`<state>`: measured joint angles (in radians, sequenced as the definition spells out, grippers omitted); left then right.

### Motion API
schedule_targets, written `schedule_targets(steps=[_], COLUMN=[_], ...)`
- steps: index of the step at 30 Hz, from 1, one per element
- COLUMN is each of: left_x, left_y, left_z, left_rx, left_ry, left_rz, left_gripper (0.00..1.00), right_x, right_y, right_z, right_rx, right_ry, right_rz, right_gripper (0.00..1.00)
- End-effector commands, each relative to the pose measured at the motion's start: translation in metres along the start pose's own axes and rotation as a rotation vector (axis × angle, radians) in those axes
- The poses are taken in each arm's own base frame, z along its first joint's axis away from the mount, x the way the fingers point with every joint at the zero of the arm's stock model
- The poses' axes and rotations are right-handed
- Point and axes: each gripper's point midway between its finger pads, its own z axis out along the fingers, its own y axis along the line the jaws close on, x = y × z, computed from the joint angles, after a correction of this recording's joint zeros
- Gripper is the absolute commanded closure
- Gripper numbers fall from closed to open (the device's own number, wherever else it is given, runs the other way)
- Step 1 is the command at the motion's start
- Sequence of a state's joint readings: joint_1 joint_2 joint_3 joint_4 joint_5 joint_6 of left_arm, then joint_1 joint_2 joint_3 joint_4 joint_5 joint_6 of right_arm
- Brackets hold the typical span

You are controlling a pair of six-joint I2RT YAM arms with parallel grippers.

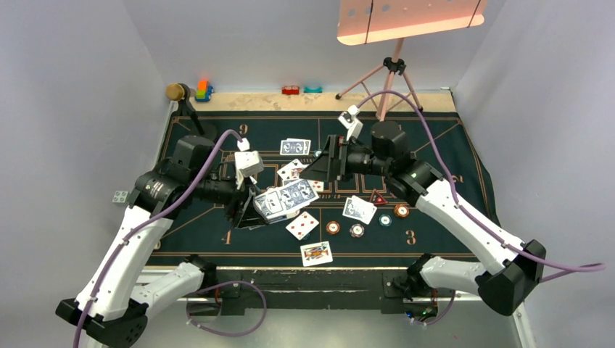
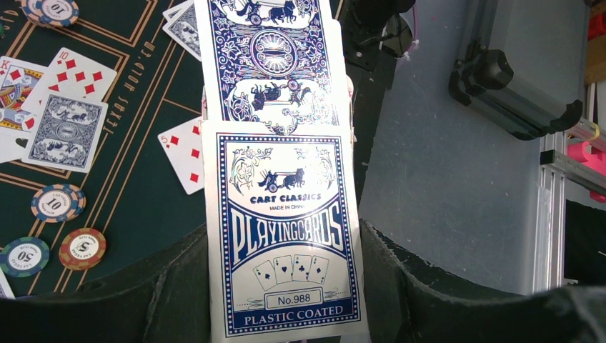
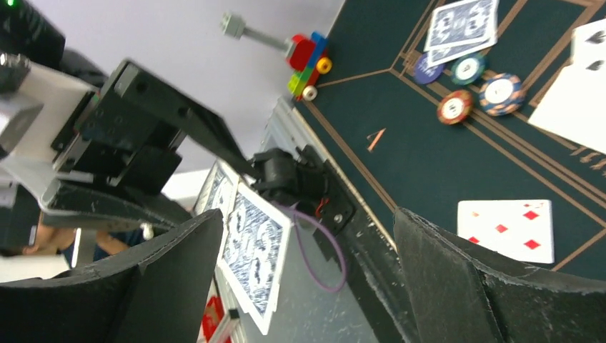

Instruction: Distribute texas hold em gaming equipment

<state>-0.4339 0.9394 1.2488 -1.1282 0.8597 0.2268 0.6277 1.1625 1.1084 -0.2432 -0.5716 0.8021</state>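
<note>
My left gripper (image 2: pixel 286 300) is shut on a blue-and-white pack of playing cards (image 2: pixel 286 236). A blue-backed card (image 2: pixel 271 57) sticks out of its far end. From above the pack (image 1: pixel 279 201) hangs over the green felt mat (image 1: pixel 442 239). Just right of it, my right gripper (image 1: pixel 319 168) faces it with jaws wide open. In the right wrist view the held cards (image 3: pixel 254 250) show beside its left finger (image 3: pixel 143 286); nothing is gripped. Loose cards (image 1: pixel 302 225), chips (image 1: pixel 357 230) and a red triangle marker (image 1: pixel 378 198) lie on the mat.
A pink tripod (image 1: pixel 388 80) stands at the back right and a microphone stand (image 1: pixel 178 93) at the back left. Toy blocks (image 1: pixel 204 90) sit along the far edge. More cards (image 1: pixel 295 147) lie towards the back, and a face card (image 1: pixel 316 252) near the front edge.
</note>
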Motion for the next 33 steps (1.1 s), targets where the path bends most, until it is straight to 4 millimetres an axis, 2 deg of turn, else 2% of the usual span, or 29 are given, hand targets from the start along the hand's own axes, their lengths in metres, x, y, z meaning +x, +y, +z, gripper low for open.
schedule_targets(steps=[1, 7, 10, 11, 15, 17, 24, 27, 33], left_x=[-0.016, -0.018, -0.018, -0.019, -0.02, -0.02, -0.021, -0.021, -0.021], left_y=[0.0, -0.001, -0.001, -0.001, -0.001, -0.002, -0.003, -0.003, -0.004], left_z=[-0.003, -0.003, -0.003, -0.003, -0.004, -0.004, -0.005, -0.005, -0.006], left_rx=[0.0, 0.0, -0.001, -0.001, -0.001, 0.0, 0.0, 0.002, 0.001], left_ry=[-0.05, -0.051, -0.054, -0.053, -0.056, -0.057, -0.059, -0.059, -0.062], left_rz=[0.044, 0.046, 0.049, 0.049, 0.051, 0.052, 0.055, 0.055, 0.057], left_gripper=[1.0, 1.0, 1.0, 1.0, 1.0, 1.0, 1.0, 1.0, 1.0], right_x=[0.014, 0.032, 0.035, 0.035, 0.038, 0.035, 0.029, 0.024, 0.019], right_y=[0.032, 0.037, 0.033, 0.03, 0.022, 0.021, 0.027, 0.03, 0.033], right_z=[0.004, 0.012, 0.014, 0.014, 0.016, 0.014, 0.004, 0.0, -0.004], right_rx=[-0.106, -0.14, -0.121, -0.108, -0.055, -0.036, -0.017, -0.01, 0.009], right_ry=[0.037, 0.081, 0.085, 0.087, 0.113, 0.105, 0.081, 0.057, 0.038], right_rz=[-0.039, -0.013, -0.005, -0.002, 0.002, -0.005, -0.024, -0.033, -0.054], right_gripper=[0.06, 0.04, 0.04, 0.07, 0.38, 0.46, 0.56, 0.65, 0.68])
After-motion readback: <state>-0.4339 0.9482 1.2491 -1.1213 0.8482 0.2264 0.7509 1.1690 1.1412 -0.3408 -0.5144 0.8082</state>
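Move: The top card of the deck poking out of the card box lies about 5 cm back, 4 cm left and 3 cm below the open right gripper. On the table some 26 cm below that gripper, the five of diamonds is about 3 cm back and 3 cm left, the face-down pair 13 cm right and 1 cm ahead, and the row of dealt cards 11 cm ahead and 5 cm left. From the left gripper, the top card is some 9 cm right and 4 cm ahead, about level. Bring the wide-open right gripper back and left about 5 cm, onto the free end of the deck, dipping some 2 cm as the fingers close to pinch the top card; then start drawing it right and up, about a centimetre each way. Hold the box and deck steady in the left gripper. ##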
